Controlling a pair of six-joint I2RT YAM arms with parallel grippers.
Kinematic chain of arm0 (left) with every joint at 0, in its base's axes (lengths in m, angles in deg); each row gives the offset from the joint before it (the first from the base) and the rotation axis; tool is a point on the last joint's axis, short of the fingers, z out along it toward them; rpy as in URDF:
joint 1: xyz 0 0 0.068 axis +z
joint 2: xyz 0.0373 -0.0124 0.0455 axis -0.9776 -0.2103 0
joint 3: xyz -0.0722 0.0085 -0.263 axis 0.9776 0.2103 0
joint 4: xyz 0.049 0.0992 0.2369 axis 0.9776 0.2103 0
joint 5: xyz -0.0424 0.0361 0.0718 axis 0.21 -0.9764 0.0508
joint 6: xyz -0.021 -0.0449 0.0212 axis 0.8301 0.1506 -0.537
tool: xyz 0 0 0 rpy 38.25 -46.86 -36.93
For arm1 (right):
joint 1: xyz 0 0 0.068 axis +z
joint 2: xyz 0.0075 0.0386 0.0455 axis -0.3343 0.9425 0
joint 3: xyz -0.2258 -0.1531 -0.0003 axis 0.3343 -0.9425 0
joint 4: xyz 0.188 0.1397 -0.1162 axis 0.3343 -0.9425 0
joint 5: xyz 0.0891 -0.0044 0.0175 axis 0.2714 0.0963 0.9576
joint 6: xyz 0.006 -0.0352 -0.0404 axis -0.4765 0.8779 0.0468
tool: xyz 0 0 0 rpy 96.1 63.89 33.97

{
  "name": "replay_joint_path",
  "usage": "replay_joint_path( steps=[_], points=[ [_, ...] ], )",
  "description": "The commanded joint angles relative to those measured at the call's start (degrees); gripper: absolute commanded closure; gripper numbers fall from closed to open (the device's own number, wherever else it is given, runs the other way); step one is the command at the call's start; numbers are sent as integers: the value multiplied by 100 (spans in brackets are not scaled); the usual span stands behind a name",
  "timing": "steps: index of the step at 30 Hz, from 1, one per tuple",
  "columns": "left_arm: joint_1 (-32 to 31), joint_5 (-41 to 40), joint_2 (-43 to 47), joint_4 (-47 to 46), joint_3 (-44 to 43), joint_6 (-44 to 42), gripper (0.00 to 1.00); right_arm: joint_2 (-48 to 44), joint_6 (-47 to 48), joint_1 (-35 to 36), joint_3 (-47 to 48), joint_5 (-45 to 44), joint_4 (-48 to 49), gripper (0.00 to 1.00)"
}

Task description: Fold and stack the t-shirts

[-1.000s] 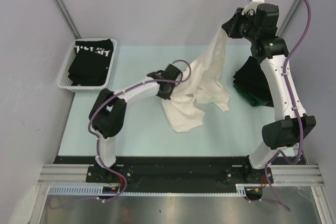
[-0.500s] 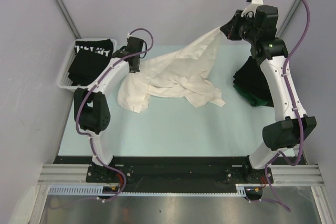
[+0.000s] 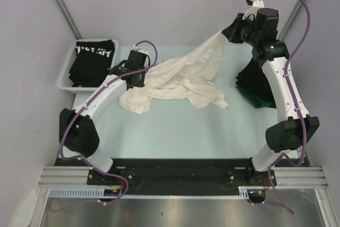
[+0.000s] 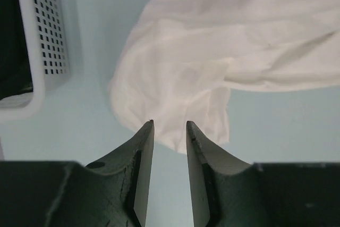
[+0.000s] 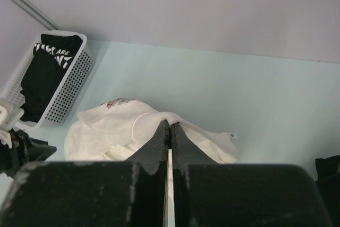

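A white t-shirt (image 3: 180, 78) lies crumpled across the back of the table, and one corner is lifted toward the back right. My right gripper (image 3: 229, 31) is shut on that raised corner; in the right wrist view the cloth (image 5: 117, 131) drapes away from the closed fingertips (image 5: 170, 123). My left gripper (image 3: 133, 78) hovers at the shirt's left end, open, with bare table between its fingers (image 4: 169, 124). The white shirt's edge (image 4: 212, 51) lies just beyond the tips, untouched. Dark folded t-shirts (image 3: 255, 83) sit at the right. A black t-shirt with white lettering (image 3: 93, 59) lies in the basket.
The white mesh basket (image 3: 66, 75) stands at the back left corner, close to my left gripper; its wall (image 4: 50, 35) shows at the left of the left wrist view. Grey walls close in the back and both sides.
My left arm swung left toward the basket, dragging the shirt's end out with it, then opened and let go. The right gripper kept its hold up high.
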Motion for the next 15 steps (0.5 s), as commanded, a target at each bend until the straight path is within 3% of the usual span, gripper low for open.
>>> replay_joint_path(
  steps=[1,7,15],
  points=[
    [-208,195,338,0,484,112,64,-169,-115,14,65,48,411,100],
    [-218,1,137,-140,1135,464,64,-221,-142,14,65,100,446,100],
    [-261,537,-119,-473,1645,253,64,-345,-115,-21,-6,170,525,100]
  ],
)
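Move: The left hand, empty and part open, is bound for the near edge of the t-shirt's left end, flat on the table about 7 cm back, in line sideways and 15 cm below. The white basket stands some 19 cm to that hand's left and 13 cm ahead; the shirt's crumpled middle lies about 20 cm to its right and 2 cm ahead. From the raised right hand, that near edge is about 35 cm left, 15 cm back and 38 cm down. Back at first, then steeply down as well, the left hand sinks about 10 cm and draws back some 6 cm towards the near edge of the shirt's left end, fingers staying part open while the wrist tips about 15 degrees further downward. No touch can be seen yet. The right hand stays in place, still pinching the shirt's far end high up. ##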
